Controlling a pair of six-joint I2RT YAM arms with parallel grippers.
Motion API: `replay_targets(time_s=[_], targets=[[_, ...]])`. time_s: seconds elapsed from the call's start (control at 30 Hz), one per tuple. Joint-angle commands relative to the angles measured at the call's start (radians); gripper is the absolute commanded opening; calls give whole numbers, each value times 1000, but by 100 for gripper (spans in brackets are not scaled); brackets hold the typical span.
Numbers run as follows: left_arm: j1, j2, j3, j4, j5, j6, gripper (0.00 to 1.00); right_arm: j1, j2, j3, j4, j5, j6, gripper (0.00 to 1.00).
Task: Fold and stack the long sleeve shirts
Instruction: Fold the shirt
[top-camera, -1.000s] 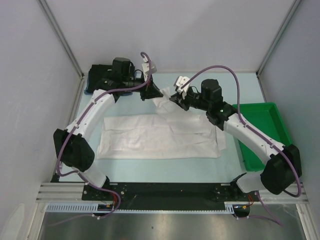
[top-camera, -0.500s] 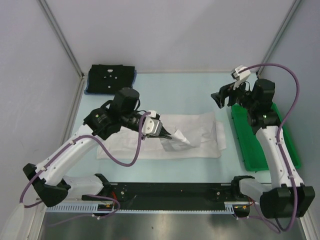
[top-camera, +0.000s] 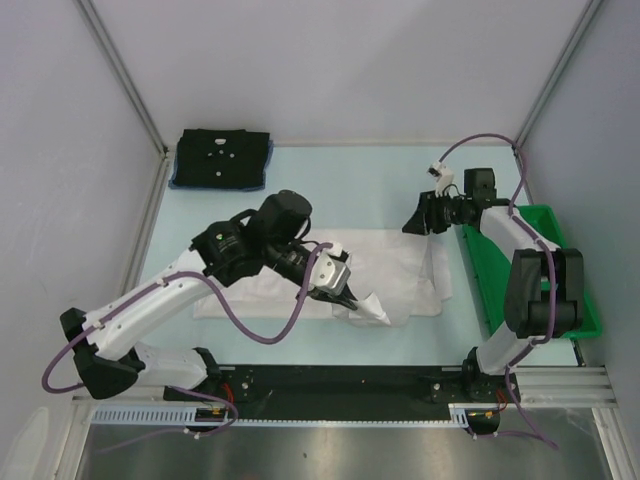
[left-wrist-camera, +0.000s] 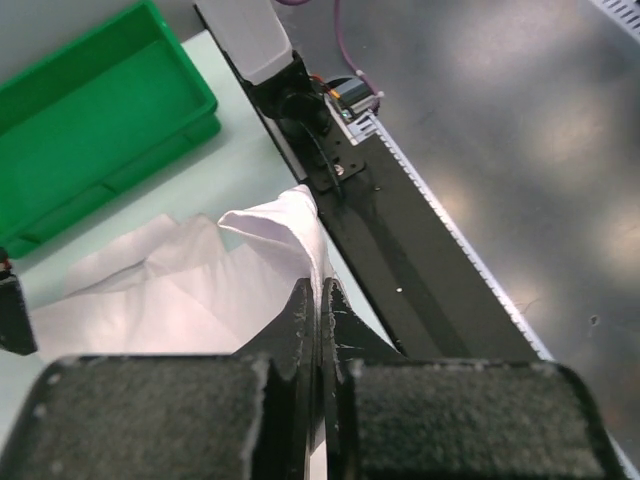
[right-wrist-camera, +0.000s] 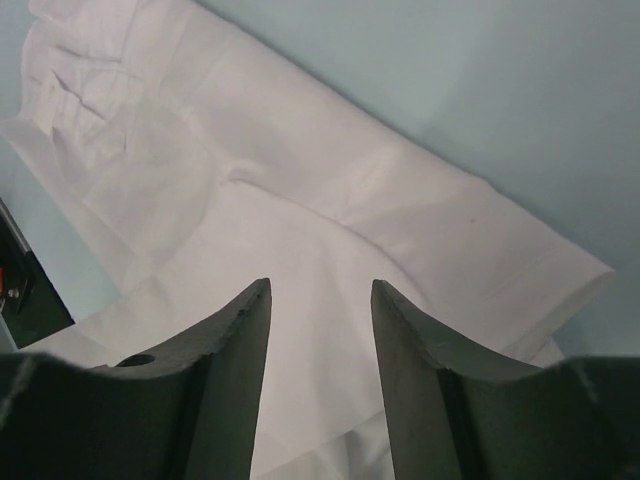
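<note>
The plain white long sleeve shirt (top-camera: 405, 268) lies spread and creased across the middle of the table. My left gripper (top-camera: 355, 300) is shut on a pinched fold of it near the front edge, lifting a small peak of cloth; in the left wrist view the cloth (left-wrist-camera: 250, 270) runs into the closed jaws of the left gripper (left-wrist-camera: 320, 292). My right gripper (top-camera: 410, 224) hovers open over the shirt's right end. In the right wrist view the right gripper (right-wrist-camera: 320, 290) has only flat white cloth (right-wrist-camera: 300, 190) below it. A folded black shirt (top-camera: 222, 157) rests on a blue one (top-camera: 176, 181) at the back left.
A green plastic tray (top-camera: 556, 262) stands along the right side, partly under the right arm, and shows as the tray (left-wrist-camera: 90, 130) in the left wrist view. The black base rail (top-camera: 340, 380) runs along the near edge. Grey walls close in the left, back and right.
The left arm swung from the back to the front middle, dragging a fold of white shirt with it. The right gripper let go, swung right, then dropped over the shirt's right end.
</note>
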Motion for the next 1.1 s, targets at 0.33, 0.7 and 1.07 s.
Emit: replay_targets(time_s=[0.33,0.7,1.07], targets=[[49,-40,-93,-60,93,-34,0,-40,185,67,98,65,97,51],[357,-143,-350,245,103,-390,0,-33,275,118,-150,178,-35,49],[716,-160,-609,433,-153,-499,0,-32,270,127,-201,246,-78,48]])
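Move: The left hand, already pinching a raised flap of the white shirt, is headed for the shirt's left part, some 21 cm ahead, 23 cm to its left and 31 cm below; the flap's lower part lies about 12 cm ahead, 13 cm right and 30 cm below. The shirt's far right corner is about 2 cm ahead of the half-open right hand, 3 cm right and 12 cm below. From that hand, the green bin's middle is 8 cm back, 29 cm right and 9 cm lower. Keeping its pinch on the shirt's flap, the left hand first sinks slowly, then sweeps forward, down and left over the shirt towards its left part, about 14 cm forward and 12 cm lower, turning nearly 50 degrees counter-clockwise and tipping down. Meanwhile the right hand sinks about 10 cm and drifts 4 cm right to close above the shirt's far right corner, fingers staying half open. ##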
